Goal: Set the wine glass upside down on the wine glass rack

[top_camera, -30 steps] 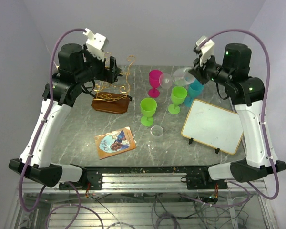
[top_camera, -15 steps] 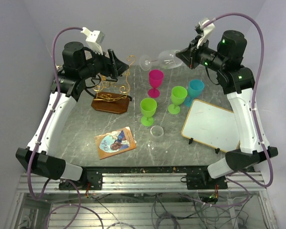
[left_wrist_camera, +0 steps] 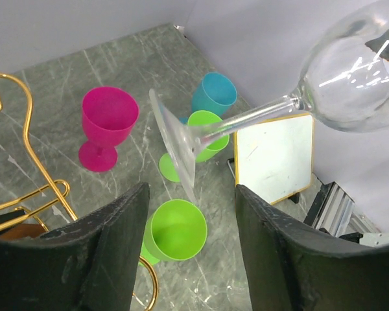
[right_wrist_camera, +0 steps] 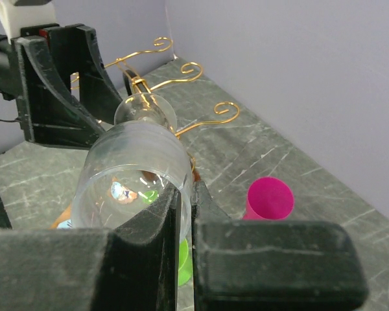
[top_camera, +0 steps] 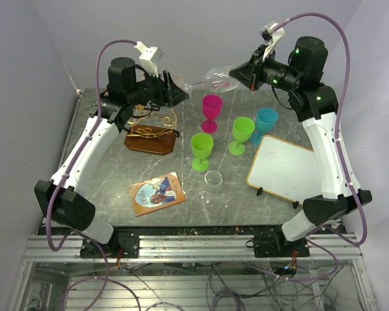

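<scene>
A clear wine glass (top_camera: 219, 78) hangs on its side above the back of the table, bowl to the right, foot (left_wrist_camera: 174, 151) to the left. My right gripper (top_camera: 238, 73) is shut on the bowl's rim (right_wrist_camera: 133, 172), one finger inside and one outside. My left gripper (top_camera: 176, 91) is open, and in the left wrist view (left_wrist_camera: 191, 192) the foot stands just beyond its fingertips, apart from them. The wine glass rack (top_camera: 153, 120), gold wire with curled arms (right_wrist_camera: 181, 71) on a dark wooden base (top_camera: 150, 140), stands below and left of the glass.
A pink goblet (top_camera: 211, 110), two green goblets (top_camera: 201, 150) (top_camera: 241, 134) and a teal one (top_camera: 266, 122) stand mid-table. A white board (top_camera: 288, 170) lies at the right. A small clear cup (top_camera: 213, 178) and a picture card (top_camera: 157, 193) sit nearer the front.
My right arm has lifted the glass and swung it left toward the rack, turning it level. My left arm has come down and moved right to the glass's foot, its jaws narrowing.
</scene>
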### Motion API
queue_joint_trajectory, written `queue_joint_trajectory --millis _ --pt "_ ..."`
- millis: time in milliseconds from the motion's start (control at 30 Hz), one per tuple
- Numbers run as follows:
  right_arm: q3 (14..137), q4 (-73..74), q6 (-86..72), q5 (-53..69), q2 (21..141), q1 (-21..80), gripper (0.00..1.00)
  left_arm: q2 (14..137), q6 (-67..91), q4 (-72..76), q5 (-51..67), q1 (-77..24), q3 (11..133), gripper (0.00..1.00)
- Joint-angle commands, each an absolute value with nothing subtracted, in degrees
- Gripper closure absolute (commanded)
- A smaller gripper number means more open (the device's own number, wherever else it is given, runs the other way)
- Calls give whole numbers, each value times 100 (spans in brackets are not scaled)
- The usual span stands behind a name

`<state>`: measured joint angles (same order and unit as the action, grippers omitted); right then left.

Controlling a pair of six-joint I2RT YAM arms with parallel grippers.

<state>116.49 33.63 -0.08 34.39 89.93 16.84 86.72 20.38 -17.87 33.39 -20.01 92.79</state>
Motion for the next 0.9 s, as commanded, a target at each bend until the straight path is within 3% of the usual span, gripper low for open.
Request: queue_joint_trajectory --millis 0,433,600,700,767,867 --pt "11815 2997 -177 3651 8941 1705 100 8716 1991 -1368 3479 -2048 9350 38" --pt "11622 2912 -211 3856 8925 1705 100 8731 1895 -1229 3410 -2083 9272 58" --pt "11531 2883 -215 3902 8922 1705 100 8734 1896 -1196 3392 -2083 9229 75" --pt "11452 2873 -175 3891 8907 1706 100 8726 1899 -1243 3288 -2078 9244 92" --pt "11380 2877 -111 3858 8882 1707 100 8683 1890 -1284 3175 -2083 9246 93" --pt "11245 2881 -7 3733 8838 1704 87 8604 1850 -1425 3003 -2062 9312 93"
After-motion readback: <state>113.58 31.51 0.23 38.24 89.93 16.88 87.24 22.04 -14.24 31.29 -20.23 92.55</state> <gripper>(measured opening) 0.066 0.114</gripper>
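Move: The wine glass, lying sideways in the air, is pinched at its rim by the right hand, with its foot roughly 18 cm left of that hand, level fore and aft, and some 5 cm lower. From the open left hand the foot is about 2 cm ahead, 1 cm right and 2 cm up. The magenta goblet stands about 13 cm ahead, 11 cm right and 27 cm below the left hand; the glass rack is 5 cm ahead, 14 cm left, its middle 20 cm below. The wine glass's foot is taken between the left fingers, which close from wide open to nearly shut on it while that hand only edges about 1 cm forward and slightly up. The right hand keeps its pinch on the rim, drifting about 1 cm left towards the left gripper, then sinking about 1 cm at the end. ##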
